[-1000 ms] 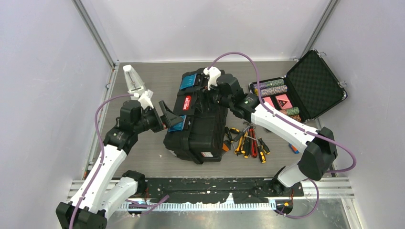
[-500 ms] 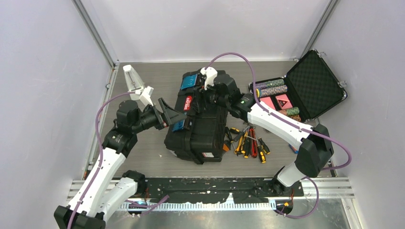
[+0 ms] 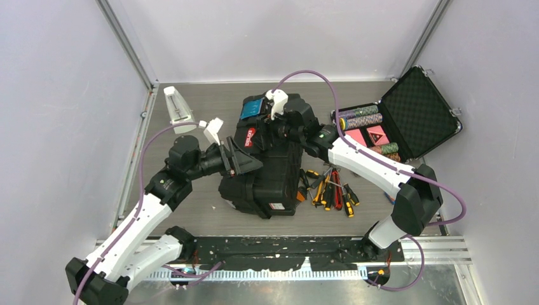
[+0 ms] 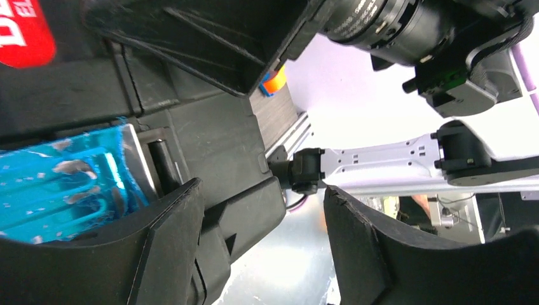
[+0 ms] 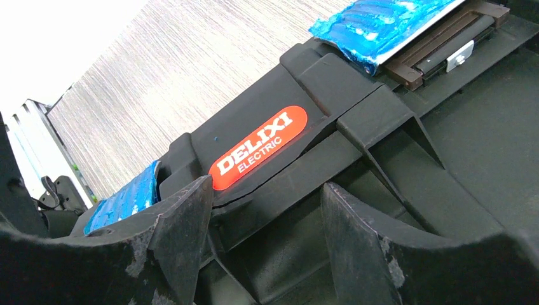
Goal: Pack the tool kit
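The tool kit's black toolbox (image 3: pixel 270 168) lies in the middle of the table, its handle bearing a red label (image 3: pixel 249 136) (image 5: pixel 257 149). My left gripper (image 3: pixel 245 162) (image 4: pixel 264 210) is open at the box's near left edge. A black corner of the box sits between its fingers, and the near blue latch (image 4: pixel 63 184) is just left of them. My right gripper (image 3: pixel 279 124) (image 5: pixel 267 238) stands open on the lid beside the handle. I cannot tell whether it touches. The far blue latch (image 3: pixel 252 108) (image 5: pixel 381 22) shows. Screwdrivers and red pliers (image 3: pixel 330 189) lie loose to the right of the box.
A smaller open black case (image 3: pixel 416 111) holding poker chips stands at the back right. A white wedge-shaped piece (image 3: pixel 178 108) lies at the back left. Metal rails run along the table's left side and near edge.
My left arm has swung right, up against the toolbox, now covering the near blue latch from above. Its jaws have narrowed. The right arm has hardly moved.
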Tool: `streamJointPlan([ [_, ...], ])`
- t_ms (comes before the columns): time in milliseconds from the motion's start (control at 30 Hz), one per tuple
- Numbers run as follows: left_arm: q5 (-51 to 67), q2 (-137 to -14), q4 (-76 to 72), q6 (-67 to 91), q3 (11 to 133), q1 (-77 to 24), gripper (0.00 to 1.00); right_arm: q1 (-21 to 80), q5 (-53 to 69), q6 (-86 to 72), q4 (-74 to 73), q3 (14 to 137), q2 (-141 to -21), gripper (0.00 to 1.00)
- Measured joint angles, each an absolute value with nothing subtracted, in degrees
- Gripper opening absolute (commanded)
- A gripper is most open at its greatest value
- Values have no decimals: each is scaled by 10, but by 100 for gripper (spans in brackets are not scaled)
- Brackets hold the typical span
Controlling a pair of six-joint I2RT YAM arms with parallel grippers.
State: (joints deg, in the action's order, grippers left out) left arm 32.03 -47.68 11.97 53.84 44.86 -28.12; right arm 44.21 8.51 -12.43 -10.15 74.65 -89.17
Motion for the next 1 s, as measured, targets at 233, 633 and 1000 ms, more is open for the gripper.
streamJointPlan([
  [233, 240, -475, 191, 492, 483, -311, 85, 442, 87, -124, -99, 746, -893, 68],
  [633, 86, -419, 384, 264, 548, -248, 98, 442, 91, -117, -98, 746, -893, 68],
  [1000, 21, -335, 398, 8, 462, -248, 99, 441, 95, -109, -93, 743, -893, 68],
])
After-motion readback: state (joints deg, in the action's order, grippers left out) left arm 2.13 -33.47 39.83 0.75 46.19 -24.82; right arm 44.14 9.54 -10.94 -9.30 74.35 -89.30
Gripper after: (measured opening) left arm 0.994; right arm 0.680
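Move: The toolbox's near blue latch lies close under the left hand, about 3 cm ahead, 4 cm to its left and some 5 cm below. The red label is about 13 cm ahead of that hand, level sideways, and the far blue latch some 22 cm ahead and 1 cm to the right, both also about 5 cm down. From the right hand, the near latch is about 8 cm back, 9 cm to the left and slightly below. Leftward, off the top of the tipped toolbox, the left hand draws back about 14 cm to the table side of the near latch, first rising a couple of centimetres, then sinking to some 6 cm below its start. The wrist turns through roughly 60 degrees so the fingers swing from pointing right to forward and down, while they spread from partly open to fully open. The right hand stays put over the lid's recess beside the red label. ##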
